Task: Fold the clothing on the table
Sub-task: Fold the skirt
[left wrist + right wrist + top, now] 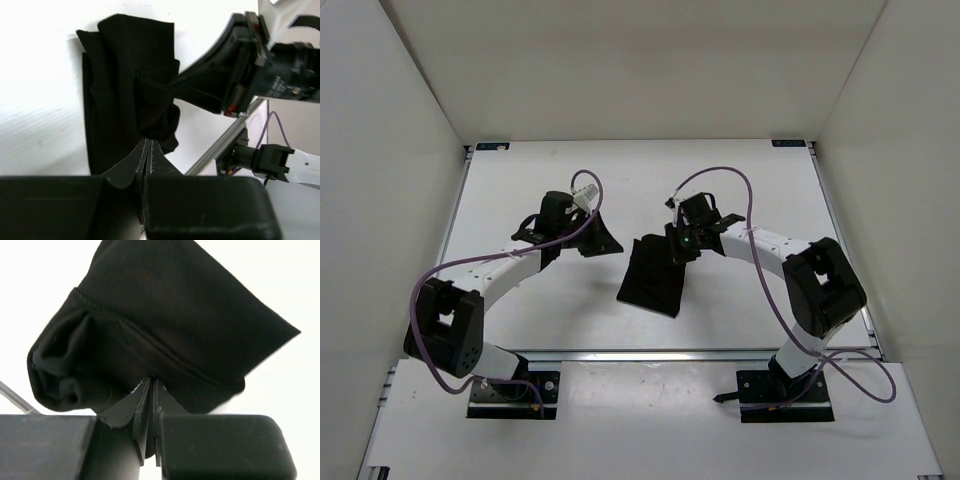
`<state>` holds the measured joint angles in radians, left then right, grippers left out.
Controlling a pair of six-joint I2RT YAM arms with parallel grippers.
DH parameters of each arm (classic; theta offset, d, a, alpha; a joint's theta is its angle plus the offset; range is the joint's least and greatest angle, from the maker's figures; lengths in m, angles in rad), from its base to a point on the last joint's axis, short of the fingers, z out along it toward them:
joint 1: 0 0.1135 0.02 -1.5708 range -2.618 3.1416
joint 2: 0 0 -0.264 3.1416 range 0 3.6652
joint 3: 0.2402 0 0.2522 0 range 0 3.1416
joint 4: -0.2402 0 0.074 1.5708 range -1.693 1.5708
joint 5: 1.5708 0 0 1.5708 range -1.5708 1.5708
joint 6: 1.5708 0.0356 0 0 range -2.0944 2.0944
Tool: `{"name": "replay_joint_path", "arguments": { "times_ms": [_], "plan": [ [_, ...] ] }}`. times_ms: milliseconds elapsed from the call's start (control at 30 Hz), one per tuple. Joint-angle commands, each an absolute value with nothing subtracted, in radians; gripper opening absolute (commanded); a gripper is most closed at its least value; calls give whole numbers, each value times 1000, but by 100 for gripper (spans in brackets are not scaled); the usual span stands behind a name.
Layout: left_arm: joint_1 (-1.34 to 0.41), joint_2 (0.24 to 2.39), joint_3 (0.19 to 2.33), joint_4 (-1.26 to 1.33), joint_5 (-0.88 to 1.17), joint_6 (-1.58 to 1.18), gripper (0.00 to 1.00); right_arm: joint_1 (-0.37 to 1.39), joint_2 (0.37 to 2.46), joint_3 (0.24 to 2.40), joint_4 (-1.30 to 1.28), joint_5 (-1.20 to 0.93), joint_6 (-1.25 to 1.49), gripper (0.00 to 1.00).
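The clothing [650, 282] is a small black garment, partly folded, lying in the middle of the white table [520, 190]. My right gripper [674, 249] is at its far right corner, shut on a bunched fold of the clothing [190, 315]; the right gripper [153, 382] shows its jaws pressed together on the hem. The left wrist view shows the right gripper [172, 86] pinching the clothing [120, 75]. My left gripper [613, 246] sits just left of the garment with its jaws together. In its own view the left gripper [148, 141] has nothing visibly between its tips.
An aluminium rail [700, 355] runs along the table's near edge, with both arm bases in front of it. White walls [400, 120] enclose the table on the left, back and right. Purple cables [720, 175] loop over both arms.
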<state>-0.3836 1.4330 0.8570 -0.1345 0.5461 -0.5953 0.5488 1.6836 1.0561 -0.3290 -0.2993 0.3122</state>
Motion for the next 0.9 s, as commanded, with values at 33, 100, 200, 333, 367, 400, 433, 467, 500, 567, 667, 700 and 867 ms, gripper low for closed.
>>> {"name": "replay_joint_path", "arguments": {
  "times_ms": [33, 100, 200, 333, 367, 400, 433, 467, 500, 567, 667, 700, 867],
  "plan": [
    [-390, 1365, 828, -111, 580, -627, 0, 551, 1727, 1108, -258, -351, 298, 3],
    [-382, 1373, 828, -104, 580, -637, 0, 575, 1717, 1098, -250, -367, 316, 2],
    [-374, 1399, 844, -84, 598, -643, 0, 618, 1680, 1045, -192, -385, 356, 4],
    [-385, 1433, 853, -60, 610, -649, 0, 656, 1654, 989, -143, -422, 406, 2],
    [-388, 1445, 847, -49, 615, -650, 0, 661, 1652, 988, -146, -431, 410, 2],
    [-384, 1450, 851, -40, 612, -655, 0, 675, 1652, 995, -155, -426, 417, 2],
    [-388, 1460, 851, -35, 621, -657, 0, 692, 1651, 994, -161, -416, 426, 2],
    [-384, 1462, 850, -26, 624, -660, 0, 698, 1644, 1002, -164, -413, 425, 2],
    [-393, 1471, 850, -25, 624, -660, 0, 715, 1638, 1000, -166, -407, 439, 2],
    [-388, 1486, 845, -9, 632, -660, 0, 732, 1631, 980, -160, -396, 454, 2],
    [-387, 1497, 845, -18, 649, -653, 0, 762, 1623, 965, -140, -390, 491, 2],
    [-387, 1494, 844, -20, 647, -649, 0, 778, 1623, 956, -124, -388, 506, 2],
    [-391, 1467, 821, -54, 641, -621, 0, 808, 1650, 905, -43, -408, 555, 2]
  ]
}}
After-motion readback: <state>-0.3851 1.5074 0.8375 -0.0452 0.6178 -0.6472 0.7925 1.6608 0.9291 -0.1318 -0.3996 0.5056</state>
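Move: The folded skirt's middle lies about 3 cm back and 5 cm left of the right hand, some 4 cm below its closed fingers; the skirt's near edge is about 11 cm back and 6 cm left. The left gripper hovers roughly 12 cm left and 2 cm ahead. From the left hand the skirt's middle is some 4 cm back, 7 cm right and 12 cm down. The skirt's bunched upper layer is swept by the closed right fingers, which seem to stroke along the cloth back and to the left, about 9 cm back and 8 cm left at an even height, towards the near edge. The wrist swings some 10 degrees counter-clockwise and tilts a little; the fingers stay shut. ##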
